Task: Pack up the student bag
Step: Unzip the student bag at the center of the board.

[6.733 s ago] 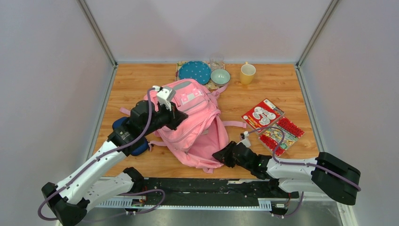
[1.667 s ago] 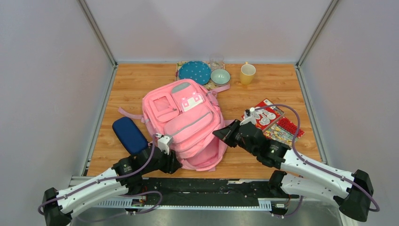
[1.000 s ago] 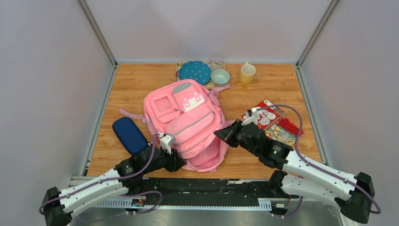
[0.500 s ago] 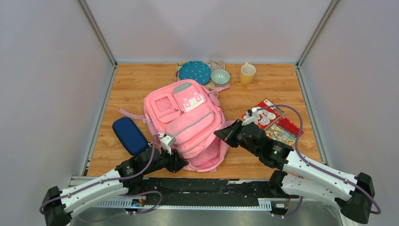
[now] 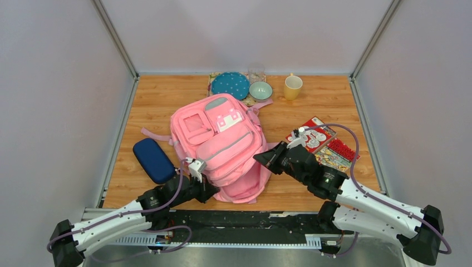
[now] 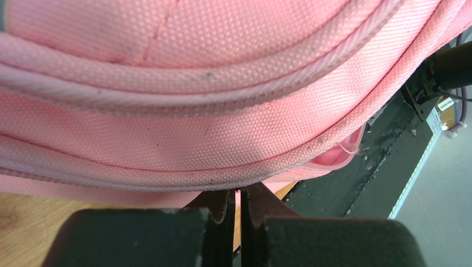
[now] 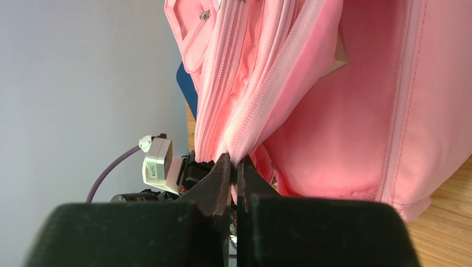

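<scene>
The pink student bag (image 5: 222, 139) lies front-up in the middle of the table, its main opening facing the near edge. My right gripper (image 5: 260, 158) is shut on the bag's zip edge at its right side, and the pinched pink rim (image 7: 261, 117) rises from between the jaws of that gripper (image 7: 236, 161). My left gripper (image 5: 210, 188) sits at the bag's near left corner. In the left wrist view its jaws (image 6: 238, 194) are shut, with the tips tucked under the bag's lower seam (image 6: 222, 172).
A navy zip pouch (image 5: 153, 160) lies left of the bag. Colourful books (image 5: 323, 147) lie to the right, partly under my right arm. At the back stand a blue dotted plate (image 5: 230, 84), a small bowl (image 5: 260, 89), a glass (image 5: 256, 72) and a yellow mug (image 5: 292, 87).
My left gripper has closed at the bag's near edge; half a second ago it stood open there. The right gripper has risen a good way over the last few seconds; the bag has hardly moved.
</scene>
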You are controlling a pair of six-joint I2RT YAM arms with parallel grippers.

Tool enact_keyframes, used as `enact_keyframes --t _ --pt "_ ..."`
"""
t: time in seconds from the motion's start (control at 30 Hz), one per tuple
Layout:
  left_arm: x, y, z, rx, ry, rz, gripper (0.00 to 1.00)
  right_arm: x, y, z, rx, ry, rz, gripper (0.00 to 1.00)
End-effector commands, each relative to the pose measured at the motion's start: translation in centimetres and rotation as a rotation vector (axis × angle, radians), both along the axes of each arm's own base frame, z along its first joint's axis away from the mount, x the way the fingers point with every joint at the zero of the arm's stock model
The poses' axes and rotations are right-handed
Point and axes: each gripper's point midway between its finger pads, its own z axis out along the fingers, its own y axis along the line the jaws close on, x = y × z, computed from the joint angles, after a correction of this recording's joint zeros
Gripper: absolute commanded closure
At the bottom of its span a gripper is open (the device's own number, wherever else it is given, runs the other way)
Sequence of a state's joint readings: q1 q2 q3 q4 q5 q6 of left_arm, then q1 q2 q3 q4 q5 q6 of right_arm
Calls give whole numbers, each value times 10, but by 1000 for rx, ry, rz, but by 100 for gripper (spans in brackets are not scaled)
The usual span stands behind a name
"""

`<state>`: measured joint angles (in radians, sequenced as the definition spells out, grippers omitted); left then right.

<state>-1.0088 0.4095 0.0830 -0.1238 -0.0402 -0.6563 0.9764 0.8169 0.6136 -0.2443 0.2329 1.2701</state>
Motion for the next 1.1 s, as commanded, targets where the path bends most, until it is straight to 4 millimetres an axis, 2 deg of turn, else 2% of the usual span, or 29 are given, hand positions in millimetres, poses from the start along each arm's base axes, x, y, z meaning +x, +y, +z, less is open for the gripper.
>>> enact_keyframes --t 0.0,0.33,0.5,0.77,1.07 --pt "13 13 2 56 -31 82 100 8 -1 56 142 -102 -37 100" --pt "24 54 -7 245 -20 230 100 15 -9 60 116 -115 -81 100" --pt "24 58 -1 258 -30 237 100 24 -19 61 114 -114 -117 100" --pt "29 77 7 308 -61 298 100 33 -31 65 127 -113 -142 100" --pt "26 96 -5 389 -12 371 100 32 -33 64 133 -112 -145 100"
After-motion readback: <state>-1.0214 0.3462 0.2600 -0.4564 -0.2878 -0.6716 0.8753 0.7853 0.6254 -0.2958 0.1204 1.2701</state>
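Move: The left fingers already hold the zip pull at the bag's lower left edge; the bag's left lower corner, where the zip runs next, is about 8 cm ahead and 8 cm left at nearly the same height. The navy case lies some 12 cm ahead and 23 cm left, slightly lower; the bag's front pocket about 12 cm ahead, 3 cm right and higher. From the right hand, gripping the bag's rim, the pull lies roughly 7 cm back, 13 cm left and 12 cm below. Draw the left gripper about 4 cm left and 2 cm forward along the bag's lower edge towards its left corner, keeping the zip pull pinched; lift it nearly 3 cm, mostly in the second half, turning the hand some 10 degrees counter-clockwise. With the right gripper keep hold of the bag's rim and ease it a little over 1 cm right against the pull. ##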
